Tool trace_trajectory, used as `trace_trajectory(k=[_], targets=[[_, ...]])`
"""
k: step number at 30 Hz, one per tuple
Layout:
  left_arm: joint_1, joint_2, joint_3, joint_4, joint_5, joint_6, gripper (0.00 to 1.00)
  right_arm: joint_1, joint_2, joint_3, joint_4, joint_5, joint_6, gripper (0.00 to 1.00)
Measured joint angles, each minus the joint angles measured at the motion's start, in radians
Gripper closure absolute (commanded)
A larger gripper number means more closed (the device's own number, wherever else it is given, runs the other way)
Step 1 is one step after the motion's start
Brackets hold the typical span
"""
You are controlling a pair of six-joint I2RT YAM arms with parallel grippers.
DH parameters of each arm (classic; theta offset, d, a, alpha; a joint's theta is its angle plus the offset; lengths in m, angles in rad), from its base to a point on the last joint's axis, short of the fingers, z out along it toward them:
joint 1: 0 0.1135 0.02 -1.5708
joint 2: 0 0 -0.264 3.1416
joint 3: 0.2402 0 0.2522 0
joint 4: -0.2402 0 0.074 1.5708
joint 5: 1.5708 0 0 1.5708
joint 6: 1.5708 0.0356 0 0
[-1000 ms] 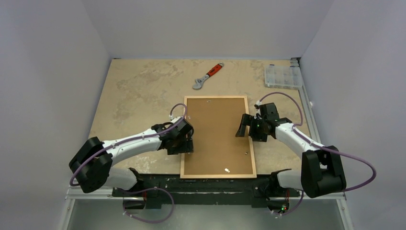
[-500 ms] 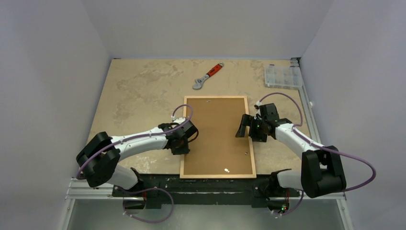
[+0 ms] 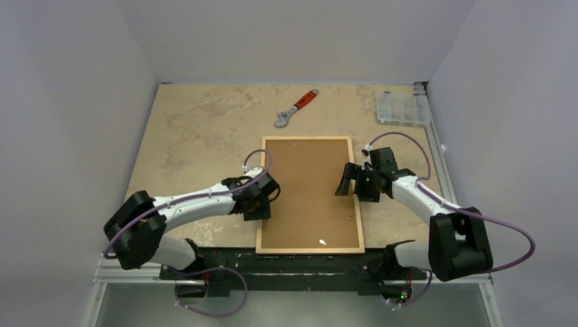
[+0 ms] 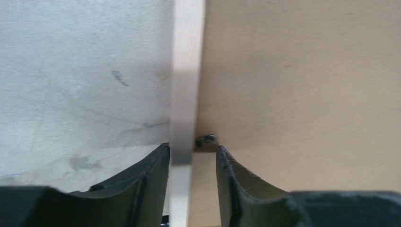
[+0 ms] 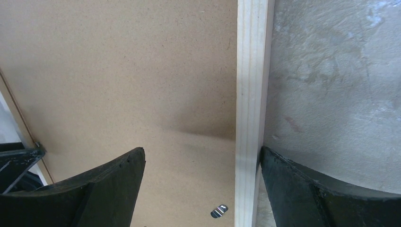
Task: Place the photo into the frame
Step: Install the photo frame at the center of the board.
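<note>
The frame (image 3: 307,138) lies face down on the table with the brown backing board (image 3: 310,191) filling it. The photo is out of view. My left gripper (image 3: 262,208) is at the frame's left side, jaws narrow and astride the wood strip (image 4: 188,71). Its left finger (image 4: 156,165) lies against the strip's outer edge. Its right finger (image 4: 227,170) is over the board with a gap to the strip, just in front of a small metal tab (image 4: 205,140). My right gripper (image 3: 349,182) stands wide open across the right strip (image 5: 253,71), outer finger (image 5: 283,175) against it.
An orange-handled wrench (image 3: 295,108) lies behind the frame. A clear plastic compartment box (image 3: 403,109) sits at the back right corner. Another small metal tab (image 5: 219,211) shows on the board near the right strip. Grey walls close in on three sides.
My left gripper has narrowed its jaws, settling over the frame's left strip. The right arm and the frame have not moved.
</note>
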Motion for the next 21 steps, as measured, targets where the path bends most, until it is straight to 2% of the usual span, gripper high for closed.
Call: trace_trajectory(k=[2, 3, 7, 13, 17, 21], targets=[[0.000, -0.015, -0.010, 0.028, 0.006, 0.001, 0.28, 0.000, 0.000, 0.000, 0.001, -0.007, -0.002, 0.10], [0.000, -0.022, -0.012, 0.044, 0.009, -0.003, 0.27, 0.000, 0.000, 0.000, 0.001, -0.011, -0.002, 0.10], [0.009, -0.069, -0.032, 0.102, 0.018, -0.003, 0.25, 0.002, 0.000, -0.002, 0.002, -0.025, -0.002, 0.10], [0.088, -0.121, -0.141, 0.229, 0.090, -0.006, 0.25, 0.019, 0.001, -0.004, 0.010, -0.028, 0.008, 0.10], [0.143, -0.153, -0.168, 0.242, 0.111, -0.003, 0.25, 0.074, 0.023, 0.006, 0.028, -0.013, 0.027, 0.10], [0.185, -0.196, -0.175, 0.180, 0.087, 0.008, 0.24, 0.148, 0.087, 0.053, 0.054, 0.005, 0.056, 0.10]])
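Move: The left hand has its fingers, only a little apart, astride the frame's left rail; the frame's middle lies about 14 cm to its right and 6 cm ahead, and a metal clip sits some 2 cm to its right, level fore and aft. The right hand, wide open, straddles the right rail, which runs about 3 cm to its right; the frame's middle is some 11 cm to its left, and a second clip is 5 cm back and 1 cm right. All lie a centimetre or two below. The right hand stays wide open and low and, after a slow start, shoves left about 4.5 cm with its outer finger still against the outer side of the right rail, driving the frame towards the middle of the board. Meanwhile the left hand opens wide, unclasping the left rail, rises and shifts right a little over 1 cm while easing forward, then swings back left ahead of the push, its fingertips tilted some 10 degrees to the right, and ends about 2.5 cm farther forward with its outer finger beside the rail's outer side. ##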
